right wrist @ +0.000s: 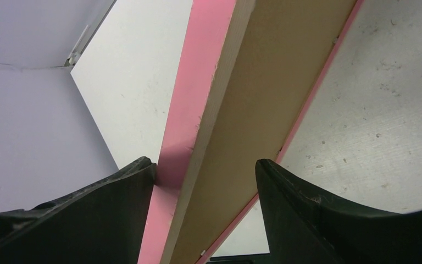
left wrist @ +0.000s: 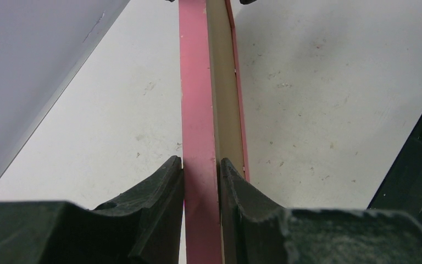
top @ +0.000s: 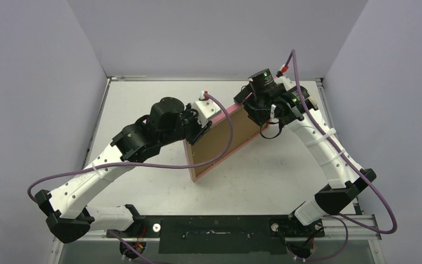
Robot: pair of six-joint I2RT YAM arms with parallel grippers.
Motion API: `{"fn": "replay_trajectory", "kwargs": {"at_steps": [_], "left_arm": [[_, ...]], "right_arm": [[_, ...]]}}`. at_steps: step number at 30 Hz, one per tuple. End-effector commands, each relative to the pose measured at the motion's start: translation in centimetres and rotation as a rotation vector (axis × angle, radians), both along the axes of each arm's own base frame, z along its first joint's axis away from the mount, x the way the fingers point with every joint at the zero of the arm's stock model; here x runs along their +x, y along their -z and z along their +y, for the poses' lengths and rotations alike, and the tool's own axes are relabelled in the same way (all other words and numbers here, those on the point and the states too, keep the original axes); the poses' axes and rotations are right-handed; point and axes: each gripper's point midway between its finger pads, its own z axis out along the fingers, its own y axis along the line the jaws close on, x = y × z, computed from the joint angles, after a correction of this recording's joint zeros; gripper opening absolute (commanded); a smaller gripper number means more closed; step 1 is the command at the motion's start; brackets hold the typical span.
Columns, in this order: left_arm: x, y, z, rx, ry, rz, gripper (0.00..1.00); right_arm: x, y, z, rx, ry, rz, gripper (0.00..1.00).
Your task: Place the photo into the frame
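The frame [top: 195,177] is held up above the table, tilted, its pink rim around a brown backing board [top: 222,137] that faces the camera. My left gripper [top: 199,127] is shut on the frame's long upper edge, near its left end; in the left wrist view its fingers [left wrist: 167,181] press the pink rim [left wrist: 198,82] from both sides. My right gripper [top: 248,105] straddles the frame's far corner, open. There its left finger [right wrist: 137,181] touches the pink rim [right wrist: 198,66], while the right finger stands off the brown board [right wrist: 275,71]. The photo is hidden.
The white table [top: 286,176] is enclosed by grey walls [top: 33,82] on three sides. A black mounting plate [top: 214,234] with both arm bases lies along the near edge. Purple cables [top: 143,165] loop from each arm.
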Motion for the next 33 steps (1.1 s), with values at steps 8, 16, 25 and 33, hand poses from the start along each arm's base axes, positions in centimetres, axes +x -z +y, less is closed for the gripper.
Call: {"fn": "replay_trajectory", "kwargs": {"at_steps": [8, 16, 25, 33], "left_arm": [[-0.6, -0.4, 1.1, 0.017, -0.001, -0.07, 0.0], [-0.9, -0.4, 1.0, -0.011, -0.008, -0.046, 0.1], [-3.1, -3.4, -0.9, -0.216, 0.06, 0.052, 0.73], [-5.1, -7.5, -4.1, -0.481, 0.191, 0.123, 0.79]], "right_arm": [[-0.7, 0.6, -1.0, -0.016, 0.035, 0.03, 0.62], [-0.8, 0.6, -0.9, -0.005, 0.04, 0.031, 0.38], [0.9, 0.4, -0.3, 0.077, -0.061, -0.02, 0.15], [3.3, -0.7, -1.7, 0.135, -0.259, -0.117, 0.12]]}}
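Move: Between the right hand's open fingers lies the far-right stretch of the frame's pink upper rail, about 1 cm ahead and 1 cm left of the hand point, at its height. From the left hand, which already grips the same rail nearer its near-left end, that stretch is some 9 cm ahead and 15 cm right, about level. The middle of the raised, tilted frame sits about 7 cm back, 8 cm left and 12 cm below the right hand. Closing on the far-right stretch of the upper rail while nearly still, the right fingers pinch it; only then does the left hand open and let go of its end, backing off about 5 cm back, up and to the right with a roll of some 15 degrees, left side sinking. Keeping its pinch, the right hand then goes about 3 cm forward and a little right. ##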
